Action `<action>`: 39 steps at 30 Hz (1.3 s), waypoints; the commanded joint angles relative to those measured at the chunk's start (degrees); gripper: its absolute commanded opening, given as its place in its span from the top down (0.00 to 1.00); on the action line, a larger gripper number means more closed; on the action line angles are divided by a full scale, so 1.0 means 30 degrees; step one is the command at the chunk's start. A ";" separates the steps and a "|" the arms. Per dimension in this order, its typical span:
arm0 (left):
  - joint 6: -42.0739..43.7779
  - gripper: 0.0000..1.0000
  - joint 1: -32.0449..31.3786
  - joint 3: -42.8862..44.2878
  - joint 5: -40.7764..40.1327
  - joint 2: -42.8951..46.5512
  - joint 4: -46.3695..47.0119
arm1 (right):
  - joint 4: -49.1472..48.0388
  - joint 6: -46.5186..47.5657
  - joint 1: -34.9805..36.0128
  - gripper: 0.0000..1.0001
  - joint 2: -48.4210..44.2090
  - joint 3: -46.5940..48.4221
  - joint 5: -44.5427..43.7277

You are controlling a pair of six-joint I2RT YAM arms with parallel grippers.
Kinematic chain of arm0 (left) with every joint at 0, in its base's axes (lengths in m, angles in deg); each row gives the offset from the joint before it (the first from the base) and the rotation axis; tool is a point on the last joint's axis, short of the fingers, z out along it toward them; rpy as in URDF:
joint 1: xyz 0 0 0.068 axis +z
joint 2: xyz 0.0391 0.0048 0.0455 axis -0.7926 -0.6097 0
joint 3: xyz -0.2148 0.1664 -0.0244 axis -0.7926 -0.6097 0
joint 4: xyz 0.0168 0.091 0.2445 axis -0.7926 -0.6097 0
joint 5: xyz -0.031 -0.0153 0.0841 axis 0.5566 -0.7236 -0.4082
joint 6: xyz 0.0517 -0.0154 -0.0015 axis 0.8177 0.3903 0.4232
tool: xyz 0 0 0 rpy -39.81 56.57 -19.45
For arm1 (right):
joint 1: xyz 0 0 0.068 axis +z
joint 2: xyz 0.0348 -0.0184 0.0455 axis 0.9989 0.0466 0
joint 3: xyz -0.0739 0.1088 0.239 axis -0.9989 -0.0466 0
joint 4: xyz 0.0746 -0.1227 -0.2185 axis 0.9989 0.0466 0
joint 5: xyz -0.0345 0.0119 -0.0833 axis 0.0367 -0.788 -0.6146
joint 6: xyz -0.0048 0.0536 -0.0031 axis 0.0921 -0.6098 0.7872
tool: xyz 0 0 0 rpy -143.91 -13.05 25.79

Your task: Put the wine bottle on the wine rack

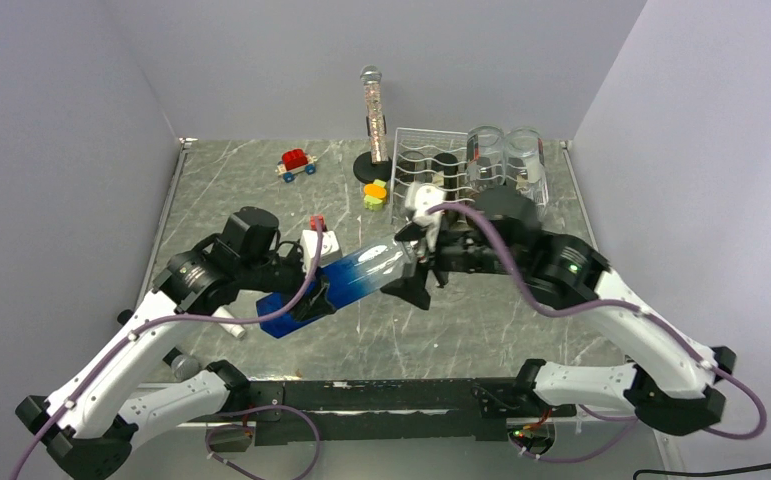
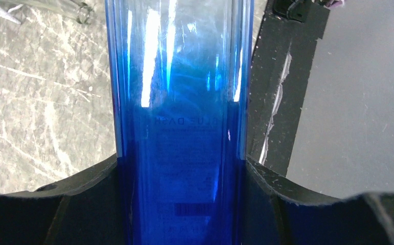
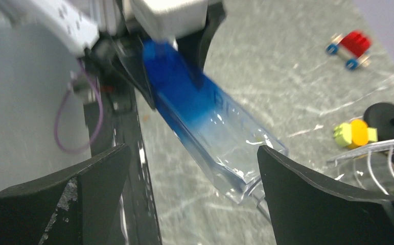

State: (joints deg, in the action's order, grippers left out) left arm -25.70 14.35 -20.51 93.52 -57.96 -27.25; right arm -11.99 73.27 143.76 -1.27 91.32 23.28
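The wine bottle is a square-sided glass bottle, deep blue at its base and fading to clear at its shoulder. My left gripper is shut on its blue lower half and holds it slanted over the table's middle. In the left wrist view the bottle fills the gap between the fingers. My right gripper is open, its jaws wide on either side of the bottle's clear end, which lies nearer the right finger. The white wire wine rack stands at the back right, behind the right gripper.
Two clear glass jars sit at the rack's right end. A glitter tube on a black base, a red toy car and yellow-orange blocks are along the back. A small white cylinder lies by the left arm.
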 commanded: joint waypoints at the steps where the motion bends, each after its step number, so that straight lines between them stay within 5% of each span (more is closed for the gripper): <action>1: 0.0835 0.99 -0.0107 0.0478 0.2258 0.1470 0.2188 | 0.2823 0.3454 0.0608 0.00 0.1489 0.2166 0.1411; 16: 0.2700 0.99 -0.0081 0.0658 0.2127 0.1420 0.0981 | 0.8337 0.7160 0.0813 0.00 0.6996 0.6627 0.2634; 24: 0.3264 0.99 -0.0087 0.0765 0.2146 0.1402 0.1401 | 0.8237 0.7473 0.0850 0.06 0.7652 0.5437 0.3341; 29: 0.3396 0.99 -0.0092 0.0770 0.1902 0.1595 0.1541 | 0.8064 0.7300 0.0880 0.39 0.7631 0.4865 0.3452; 34: 0.3336 0.99 -0.0097 0.0773 0.1600 0.1719 0.1699 | 0.7933 0.7117 0.0880 1.00 0.7730 0.4665 0.2823; 39: 0.3218 0.99 -0.0080 0.0815 0.1126 0.1862 0.1779 | 0.7063 0.6857 0.0908 1.00 0.7164 0.4202 0.2482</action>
State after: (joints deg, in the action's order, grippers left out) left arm -16.48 13.89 -21.49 95.03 -55.08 -33.74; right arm 9.01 94.51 145.90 21.88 105.81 32.38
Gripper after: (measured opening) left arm 0.655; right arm 0.649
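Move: Held in the left hand near its blue base, the bottle slants out to the right; its middle is some 7 cm right of that hand and 2 cm ahead, about level with it. From the empty right hand, the bottle's middle is about 9 cm to the left, 2 cm back and 8 cm lower. The wine rack stands roughly 33 cm ahead and 18 cm right of the right hand, the yellow-green toy about 35 cm ahead and 6 cm left, both nearly 30 cm below. Dropping about 8 cm and edging some 4 cm left, the right hand comes down over the clear upper half of the bottle, its fingers tipping steeper and swinging counter-clockwise, about 30 degrees in all. Its wide-open fingers then close and pinch the bottle's two sides. The left hand keeps its grip, easing a couple of centimetres back and slightly left while turning a little clockwise. ##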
